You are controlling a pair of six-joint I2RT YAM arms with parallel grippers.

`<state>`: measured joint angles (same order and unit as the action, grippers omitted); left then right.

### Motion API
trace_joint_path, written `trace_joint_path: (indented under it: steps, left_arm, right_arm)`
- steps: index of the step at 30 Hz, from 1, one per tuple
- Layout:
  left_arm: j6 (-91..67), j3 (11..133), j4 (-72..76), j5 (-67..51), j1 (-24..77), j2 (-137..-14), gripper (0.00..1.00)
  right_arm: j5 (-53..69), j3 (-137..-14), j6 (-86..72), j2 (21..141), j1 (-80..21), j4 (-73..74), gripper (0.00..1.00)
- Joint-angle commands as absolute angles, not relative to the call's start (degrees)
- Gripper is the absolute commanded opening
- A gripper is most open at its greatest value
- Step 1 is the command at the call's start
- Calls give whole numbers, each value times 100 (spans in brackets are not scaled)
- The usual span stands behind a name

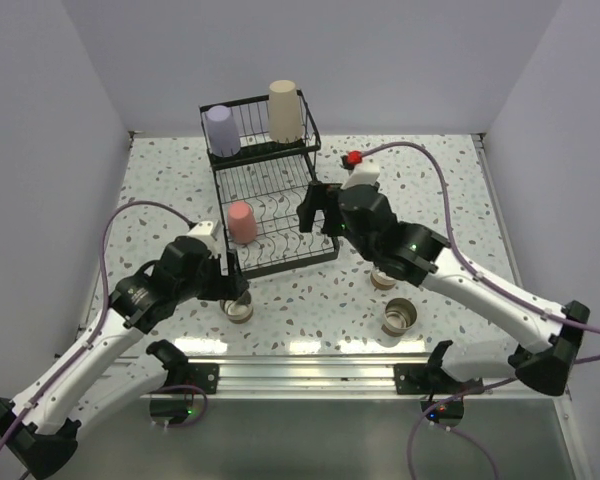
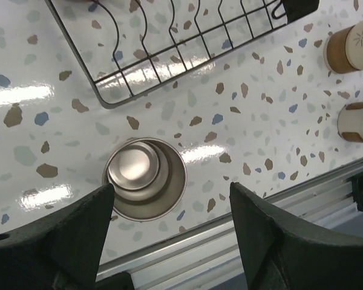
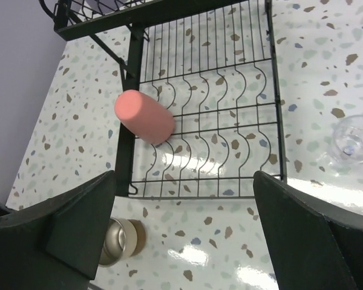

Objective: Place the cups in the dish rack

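Note:
The black wire dish rack [image 1: 290,266] holds a lavender cup [image 1: 222,130] and a tall beige cup [image 1: 284,110] in its upper basket, and a pink cup [image 1: 242,222] lies on the lower tray. My left gripper [image 2: 170,199] is open just above an upright tan-and-metallic cup [image 2: 144,178], which is still below its fingertips, closer to the left one. My right gripper [image 3: 184,181] hangs open and empty over the tray's right edge. Right of the rack stands a clear glass [image 3: 355,138].
Two more short tan cups [image 1: 400,316] [image 1: 382,278] stand on the speckled table under the right arm, the farther one partly hidden. An aluminium rail [image 1: 310,372] runs along the near table edge. White walls close in the left, back and right sides.

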<state>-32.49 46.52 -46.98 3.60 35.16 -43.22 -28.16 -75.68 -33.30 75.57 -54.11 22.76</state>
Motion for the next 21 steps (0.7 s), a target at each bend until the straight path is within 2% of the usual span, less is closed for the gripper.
trace_joint_path:
  steps: [1, 4, 9, 14, 17, 20, 21]
  left_arm:
    - [-3769, 4326, -4536, -95, 3603, -4192, 80]
    - [-3911, 4088, -4229, -141, 3665, -4306, 79]
    - [-4043, 3990, -3982, -9, 3937, -4859, 73]
    - [-4333, 4113, -3964, 782, 4587, -5492, 72]
    - [-4517, 4122, -3876, 984, 4755, -5748, 68]
    - [-4605, 4122, -3806, 1072, 4834, -5994, 51]
    - [-4632, 4122, -3788, 1142, 4869, -6046, 42]
  right_arm:
    - [-3111, -7104, -3225, 6850, -5432, 2882, 98]
    - [-3155, -6768, -3331, 6322, -5432, 3093, 98]
    - [-3269, -6539, -3410, 5819, -5432, 3418, 98]
    - [-3410, -6434, -3331, 5415, -5432, 3629, 98]
    - [-3498, -6390, -3322, 5283, -5432, 3744, 98]
    - [-3533, -6355, -3340, 5151, -5432, 3823, 98]
    - [-3533, -6337, -3340, 5089, -5432, 3823, 98]
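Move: Almost straight below the left hand stands the steel cup it goes for, mouth up, some 2 cm nearer the base, 1 cm to the right and about 13 cm down. The dish rack's near left corner is about 5 cm ahead of this hand and 1 cm to its left; the coral cup in the rack is roughly 17 cm ahead and 3 cm right. From the right hand the same steel cup lies about 13 cm back, 20 cm left and 26 cm below. Sinking about 8.5 cm, the left hand also slides some 4 cm right and a little back to bring its fingers to the steel cup's right-hand rim, one finger over the mouth and the other outside, tipping about 15 degrees further down while they close to roughly half open. Its empty right counterpart, still wide open, draws off to the right and back by some 12 cm, away from the rack. ##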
